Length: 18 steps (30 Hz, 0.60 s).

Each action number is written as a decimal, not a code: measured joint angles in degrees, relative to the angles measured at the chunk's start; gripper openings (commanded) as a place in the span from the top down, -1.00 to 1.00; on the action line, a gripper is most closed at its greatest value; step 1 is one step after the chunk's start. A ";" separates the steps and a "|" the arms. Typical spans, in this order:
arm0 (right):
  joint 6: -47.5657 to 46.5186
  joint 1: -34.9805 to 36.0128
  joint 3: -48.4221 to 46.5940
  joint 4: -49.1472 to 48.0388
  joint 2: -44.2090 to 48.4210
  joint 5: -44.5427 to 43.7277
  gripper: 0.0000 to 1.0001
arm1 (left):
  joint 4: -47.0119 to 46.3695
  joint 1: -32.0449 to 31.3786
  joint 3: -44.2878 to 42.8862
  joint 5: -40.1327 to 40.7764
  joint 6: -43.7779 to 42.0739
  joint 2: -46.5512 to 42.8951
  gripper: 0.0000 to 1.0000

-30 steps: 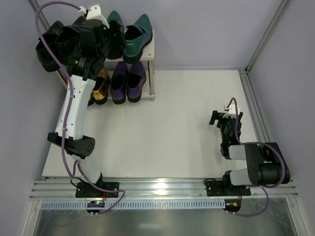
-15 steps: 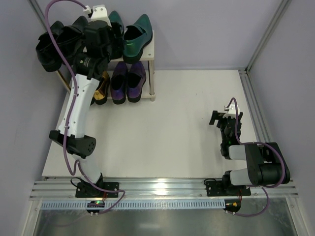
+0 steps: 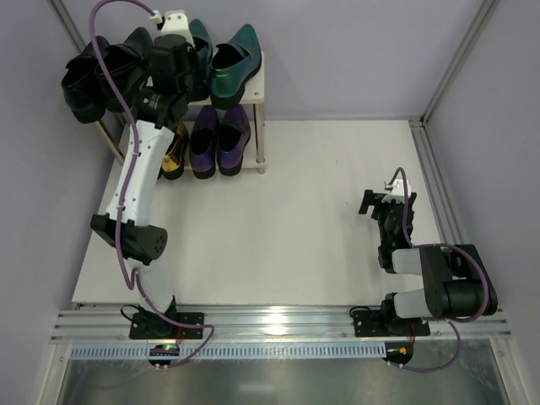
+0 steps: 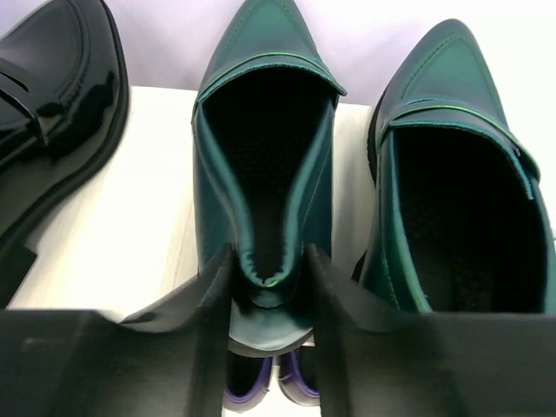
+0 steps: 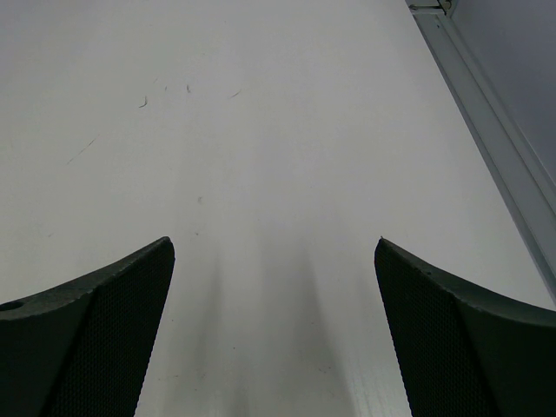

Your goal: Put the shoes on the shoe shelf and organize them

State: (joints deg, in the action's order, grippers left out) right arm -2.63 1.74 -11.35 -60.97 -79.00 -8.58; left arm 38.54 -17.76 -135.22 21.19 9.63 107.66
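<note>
The shoe shelf [image 3: 261,86] stands at the far left. Its top board [image 4: 130,243] carries two black shoes [image 3: 84,80] overhanging the left end and two green shoes. My left gripper [image 3: 181,63] hangs over the top tier, shut on the heel of the left green shoe [image 4: 265,156]; the fingers [image 4: 213,295] press both heel sides in. The other green shoe [image 4: 460,174] sits just to its right, a black shoe [image 4: 52,104] to its left. On the lower tier are purple shoes [image 3: 219,139] and a gold shoe [image 3: 173,152], partly hidden by the arm. My right gripper [image 3: 380,202] rests open and holds nothing.
The white table [image 3: 321,211] spreads between the shelf and the right arm. A metal frame rail [image 5: 495,139] runs along the right edge. The purple wall sits right behind the shelf. Purple shoe heels [image 4: 252,391] show below the left gripper [image 4: 268,261].
The left arm has shifted slightly right over the top tier, and its jaws have closed in on the green shoe's heel. The right arm has stayed still.
</note>
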 measured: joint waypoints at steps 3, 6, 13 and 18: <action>0.00 0.00 0.00 0.00 0.00 0.00 -0.94 | -0.07 0.17 0.00 -0.48 0.13 0.09 0.98; 0.00 0.00 0.00 0.00 0.00 0.00 -0.95 | -0.07 0.20 0.02 -0.63 -0.04 0.09 1.00; 0.00 0.00 0.00 0.00 0.00 0.00 -0.95 | 0.07 0.20 0.04 -0.48 -0.66 -0.17 1.00; 0.00 0.00 0.00 0.00 0.00 0.00 -0.95 | 1.66 0.20 0.24 -0.17 -0.87 -1.57 1.00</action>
State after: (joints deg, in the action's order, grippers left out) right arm -2.63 1.74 -11.35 -60.97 -79.00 -8.58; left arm 40.21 -17.56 -134.98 21.02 8.75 106.08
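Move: Right at the left hand's fingertips is the heel of the left green shoe on the top shelf. The shoe's middle is about 10 cm ahead, level sideways and some 4 cm below. The right green shoe stands about 11 cm to the right of it, and the nearer black shoe about 15 cm to its left, both pointing forward like it. From the idle right hand, the left green shoe lies roughly 25 cm ahead, 50 cm to the left and 30 cm higher. Closing on the left green shoe's heel, the left hand shuts its half-open fingers almost fully across the collar, pinching the two sides together while the arm stays in place. Keeping that pinch, it then starts to draw back, about 1 cm, easing slightly left and up, with the fingers still pointing forward. ##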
